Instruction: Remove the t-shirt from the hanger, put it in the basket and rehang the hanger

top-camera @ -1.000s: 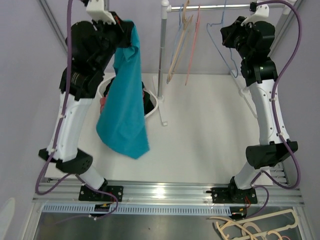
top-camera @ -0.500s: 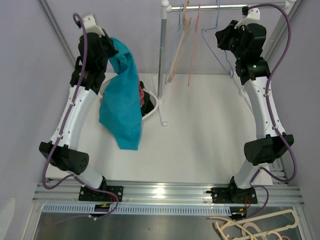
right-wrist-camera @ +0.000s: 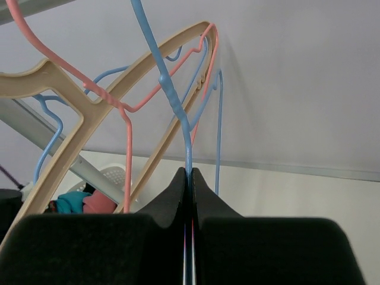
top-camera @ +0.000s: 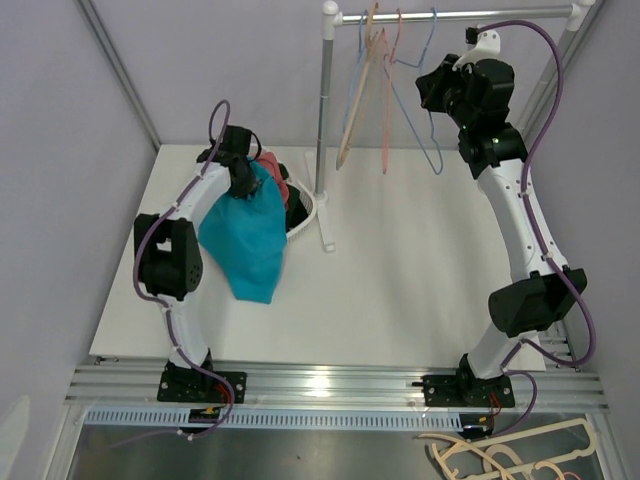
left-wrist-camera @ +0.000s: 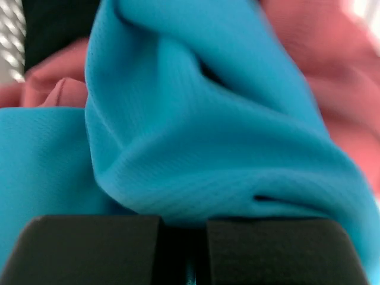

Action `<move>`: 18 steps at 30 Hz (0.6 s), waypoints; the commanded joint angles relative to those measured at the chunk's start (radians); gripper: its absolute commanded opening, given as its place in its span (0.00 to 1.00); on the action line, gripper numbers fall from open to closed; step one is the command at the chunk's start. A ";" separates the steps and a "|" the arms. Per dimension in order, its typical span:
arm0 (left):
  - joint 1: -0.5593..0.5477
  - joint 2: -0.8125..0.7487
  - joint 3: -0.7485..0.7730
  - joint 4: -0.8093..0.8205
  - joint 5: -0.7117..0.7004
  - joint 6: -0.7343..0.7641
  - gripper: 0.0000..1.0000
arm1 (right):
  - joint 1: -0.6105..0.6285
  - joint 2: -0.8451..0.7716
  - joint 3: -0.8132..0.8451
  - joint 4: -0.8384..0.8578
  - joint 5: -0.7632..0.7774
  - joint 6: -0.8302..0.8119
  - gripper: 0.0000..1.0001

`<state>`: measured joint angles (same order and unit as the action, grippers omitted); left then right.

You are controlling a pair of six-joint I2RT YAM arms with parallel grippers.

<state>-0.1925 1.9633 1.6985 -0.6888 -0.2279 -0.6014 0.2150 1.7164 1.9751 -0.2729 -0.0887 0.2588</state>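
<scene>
The teal t-shirt (top-camera: 245,235) is off the hanger and hangs from my left gripper (top-camera: 243,178), draped over the basket's near side onto the table. In the left wrist view the teal cloth (left-wrist-camera: 196,130) fills the frame and the left gripper (left-wrist-camera: 184,228) is shut on a fold of it. My right gripper (top-camera: 432,88) is up by the rail, shut on the bare blue wire hanger (top-camera: 437,160). The right wrist view shows the right gripper (right-wrist-camera: 190,175) pinching that blue hanger (right-wrist-camera: 172,98).
A white basket (top-camera: 312,210) with a pink garment (top-camera: 272,172) stands behind the t-shirt, next to the rack's upright pole (top-camera: 322,130). A wooden hanger (top-camera: 355,110) and a pink wire hanger (top-camera: 385,120) hang on the rail (top-camera: 460,14).
My left arm has swung down from high up to the basket, carrying the t-shirt, which now rests partly on the table. My right gripper has moved the blue hanger left along the rail.
</scene>
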 commanded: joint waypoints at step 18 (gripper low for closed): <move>0.087 -0.021 0.139 -0.250 0.131 0.006 0.50 | 0.029 -0.109 -0.039 0.015 0.027 0.002 0.25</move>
<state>-0.1112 2.0594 1.8614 -0.8890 -0.0872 -0.6205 0.2382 1.6379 1.9038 -0.2649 -0.0685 0.2630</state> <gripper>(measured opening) 0.400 0.226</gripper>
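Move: The left hand has the teal t-shirt in shut fingers just above the basket, whose middle is about 5 cm ahead, 3 cm to its right and 8 cm below; the coral t-shirt lies 8 cm ahead and 6 cm right, the black t-shirt 4 cm ahead and 11 cm right, both some 6 cm down. The right hand pinches the blue hanger; its place on the rail is about 6 cm ahead and 13 cm up, with the coral hanger 5 cm ahead and 5 cm left. The left hand pushes the teal t-shirt down about 3 cm more onto the pile in the basket, tipping its fingers some 10 degrees further downward, then turns back up by 2 to 3 cm, opening its fingers nearly halfway around the cloth as it rises. Meanwhile the right hand draws the pinched blue hanger back about 2 cm and slightly up, then stays and parts its fingers a little around the wire. ##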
